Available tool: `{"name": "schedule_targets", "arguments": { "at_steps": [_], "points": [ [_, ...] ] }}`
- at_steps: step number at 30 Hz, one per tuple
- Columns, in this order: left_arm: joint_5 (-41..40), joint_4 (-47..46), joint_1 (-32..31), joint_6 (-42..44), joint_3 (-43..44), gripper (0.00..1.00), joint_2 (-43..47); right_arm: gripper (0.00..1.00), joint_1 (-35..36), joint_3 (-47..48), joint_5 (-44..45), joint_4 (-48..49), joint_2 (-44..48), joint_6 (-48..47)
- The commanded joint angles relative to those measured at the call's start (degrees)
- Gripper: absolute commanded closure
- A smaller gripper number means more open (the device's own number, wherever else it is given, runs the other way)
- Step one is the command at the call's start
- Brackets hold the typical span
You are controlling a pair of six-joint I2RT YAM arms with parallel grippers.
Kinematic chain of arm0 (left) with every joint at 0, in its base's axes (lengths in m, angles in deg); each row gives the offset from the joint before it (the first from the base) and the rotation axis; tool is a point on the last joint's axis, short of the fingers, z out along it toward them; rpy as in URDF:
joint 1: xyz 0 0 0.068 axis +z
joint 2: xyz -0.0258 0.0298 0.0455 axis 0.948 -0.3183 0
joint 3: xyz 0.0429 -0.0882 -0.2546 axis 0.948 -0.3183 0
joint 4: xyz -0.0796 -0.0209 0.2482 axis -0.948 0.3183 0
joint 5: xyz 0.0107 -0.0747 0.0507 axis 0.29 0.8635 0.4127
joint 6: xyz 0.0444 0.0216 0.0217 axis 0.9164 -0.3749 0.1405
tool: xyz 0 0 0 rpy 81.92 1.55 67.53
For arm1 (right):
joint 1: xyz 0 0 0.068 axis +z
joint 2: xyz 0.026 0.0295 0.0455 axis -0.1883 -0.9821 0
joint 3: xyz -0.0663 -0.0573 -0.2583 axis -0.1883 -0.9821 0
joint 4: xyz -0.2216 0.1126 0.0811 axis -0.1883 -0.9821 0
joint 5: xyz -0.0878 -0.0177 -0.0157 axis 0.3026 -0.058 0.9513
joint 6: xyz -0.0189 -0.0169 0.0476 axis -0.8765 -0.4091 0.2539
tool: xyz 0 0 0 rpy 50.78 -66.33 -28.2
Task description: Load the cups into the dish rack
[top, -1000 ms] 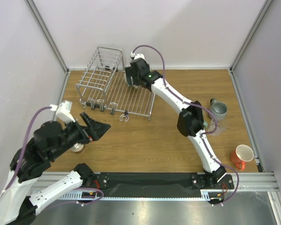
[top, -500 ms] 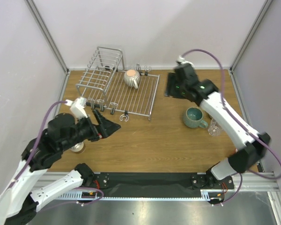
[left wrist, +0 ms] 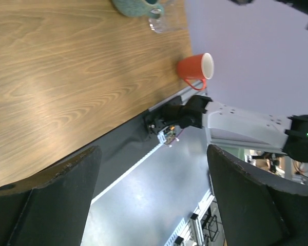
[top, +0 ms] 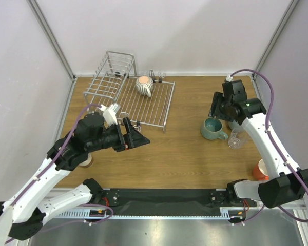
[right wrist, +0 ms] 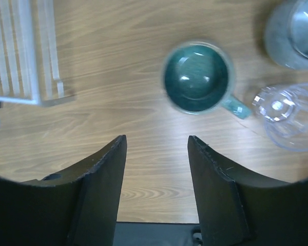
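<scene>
The silver wire dish rack (top: 109, 87) stands at the back left, its corner also in the right wrist view (right wrist: 25, 56). A ribbed grey-white cup (top: 145, 86) lies on its flat grid. A teal mug (top: 212, 128) (right wrist: 196, 78) stands upright on the table right of centre, with a clear glass (top: 237, 139) (right wrist: 287, 115) beside it and a grey cup (right wrist: 292, 31) behind. My right gripper (top: 215, 106) (right wrist: 156, 148) hovers open and empty just behind the teal mug. An orange-red mug (top: 260, 169) (left wrist: 195, 69) sits near the front right. My left gripper (top: 138, 137) (left wrist: 154, 195) is open and empty, in front of the rack.
A small beige cup (top: 84, 162) peeks out under the left arm near the front left edge. Walls close in the table at the back and sides. The black strip with the arm bases (top: 164, 197) runs along the near edge.
The right arm swung from the rack to the right, leaving the ribbed cup on the grid, and its jaws narrowed. The left arm moved rightward toward the table's middle.
</scene>
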Motion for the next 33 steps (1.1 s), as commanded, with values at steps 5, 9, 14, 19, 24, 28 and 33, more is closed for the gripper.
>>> {"name": "schedule_targets", "arguments": {
  "at_steps": [5, 9, 14, 19, 24, 28, 33],
  "points": [
    [3.4, -3.2, 0.0, -2.7, -2.5, 0.11, 4.3, 0.43, -7.1, -3.5, -2.7, 0.9, -3.5, -3.1],
    [2.3, -2.2, 0.1, -4.5, -4.2, 0.11, 6.9, 0.42, -8.9, -3.7, -2.3, 1.3, -5.9, -4.4],
    [1.9, 0.2, 0.1, -4.2, -4.2, 0.12, 7.0, 0.42, -11.7, -5.1, -2.9, 2.4, -7.5, -5.9],
    [2.5, 0.2, 0.0, -4.1, -4.6, 0.13, 5.9, 0.42, -12.4, -5.8, -4.1, 4.1, -8.9, -7.0],
    [2.9, 0.3, 0.0, -3.4, -4.4, 0.14, 3.7, 0.42, -12.4, -6.0, -5.2, 4.9, -11.8, -7.1],
    [2.7, 1.1, 0.1, -2.4, -2.2, 0.15, 0.9, 0.42, -12.6, -6.8, -4.9, 6.2, -12.5, -7.2],
    [3.4, 0.4, -0.1, -1.8, -0.7, 0.15, -1.8, 0.43, -12.8, -6.6, -4.5, 6.9, -15.1, -7.8]
  ]
}}
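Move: Below and slightly beyond the right hand stands the upright teal cup, about 3 cm ahead, 4 cm to the right and 19 cm down. From that hand the clear glass lies some 16 cm right and 1 cm back, the grey cup about 19 cm right and 8 cm ahead, both about 20 cm lower. From the left hand the teal cup is roughly 20 cm ahead, 34 cm right and 26 cm below. Sinking about 11 cm towards the teal cup, the empty right hand also shifts some 6 cm to its right, nearly all of it in the first half, and tips its fingers about 15 degrees further down. The fingers stay half open and end close above the cup's handle-side rim. The empty left hand eases back 2 cm, then comes forward again while sinking about 3 cm. ##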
